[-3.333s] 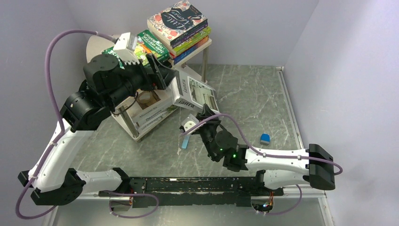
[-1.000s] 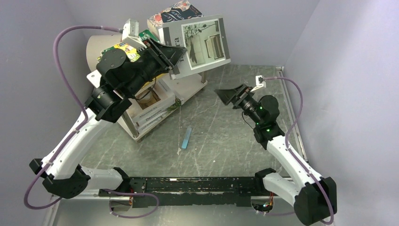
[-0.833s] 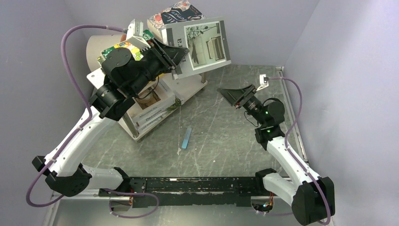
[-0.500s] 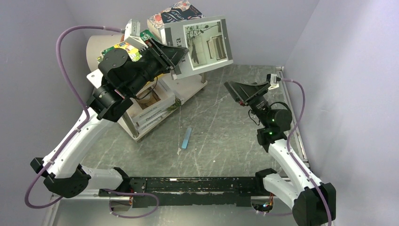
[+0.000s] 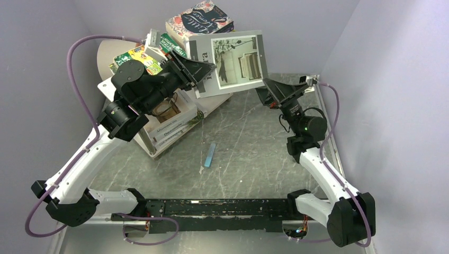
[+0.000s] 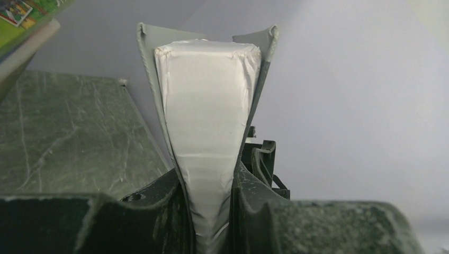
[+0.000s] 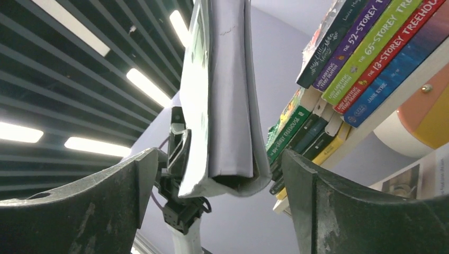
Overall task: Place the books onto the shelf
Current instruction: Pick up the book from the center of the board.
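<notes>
My left gripper (image 5: 197, 71) is shut on a large grey-white book (image 5: 233, 63) with a photo cover and holds it up in the air, right of the shelf (image 5: 214, 104). In the left wrist view the book's page edge (image 6: 209, 106) is pinched between the fingers (image 6: 249, 196). My right gripper (image 5: 278, 91) is open just under the book's lower right corner. In the right wrist view the book's lower edge (image 7: 227, 106) hangs between the wide fingers (image 7: 339, 206), with a gap on each side. More books (image 5: 200, 24) are stacked on the shelf's top board, their spines (image 7: 365, 47) seen from below.
A small flat blue bar (image 5: 210, 155) lies on the marble table. White books (image 5: 169, 124) lie on the shelf's lower tier. A white cylinder with a peach end (image 5: 108, 53) stands behind the shelf. Walls close in at the back and right.
The left arm has carried the held book right and a little higher. The right gripper has risen and moved up under the book's lower right corner, now open.
</notes>
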Controlling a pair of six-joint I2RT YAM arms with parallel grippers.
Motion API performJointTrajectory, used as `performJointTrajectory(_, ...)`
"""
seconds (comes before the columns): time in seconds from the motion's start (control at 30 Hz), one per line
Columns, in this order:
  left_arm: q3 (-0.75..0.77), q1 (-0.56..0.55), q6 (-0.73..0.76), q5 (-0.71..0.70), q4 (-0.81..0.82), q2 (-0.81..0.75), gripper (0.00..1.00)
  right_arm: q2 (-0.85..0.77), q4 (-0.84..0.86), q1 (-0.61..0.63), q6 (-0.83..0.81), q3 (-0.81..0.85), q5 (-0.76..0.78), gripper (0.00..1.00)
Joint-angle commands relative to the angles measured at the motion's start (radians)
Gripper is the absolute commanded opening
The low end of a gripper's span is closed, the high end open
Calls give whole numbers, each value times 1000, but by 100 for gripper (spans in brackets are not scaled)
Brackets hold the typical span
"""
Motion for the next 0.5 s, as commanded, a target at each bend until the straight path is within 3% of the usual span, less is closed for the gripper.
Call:
performJointTrajectory(0.0,-10,4,-48,55,51,-30,29,25,84,-9,79,29,30,85)
performJointTrajectory(0.2,-33,5,-73,83,50,-36,36,48,120,-9,169,8,14,54)
performJointTrajectory(0.33,-35,6,-71,82,26,-44,42,33,115,-10,180,-16,45,43)
performJointTrajectory(0.47,-14,7,-27,19,-38,-56,66,27,118,-13,203,-32,50,34)
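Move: The grey book is already off the table. Its left edge is in my left fingers, so its middle lies about 6 cm to the right of that hand and 3 cm ahead. The Little Women stack on the shelf is some 15 cm ahead of my left hand and 4 cm left. The Treehouse stack is about 5 cm ahead and 17 cm left, both roughly 10 cm lower. From my open right hand, the book's middle is about 8 cm left, 4 cm ahead and 5 cm up. I pass the grey book across: my right fingers, wide open around its near right corner, close to under half their opening and pinch it by the covers, that hand nearly staying put but turning some 10 degrees. My left fingers meanwhile open to about twice their gap, easing their grip as the hand drifts about 1 cm back and 1 cm down. ##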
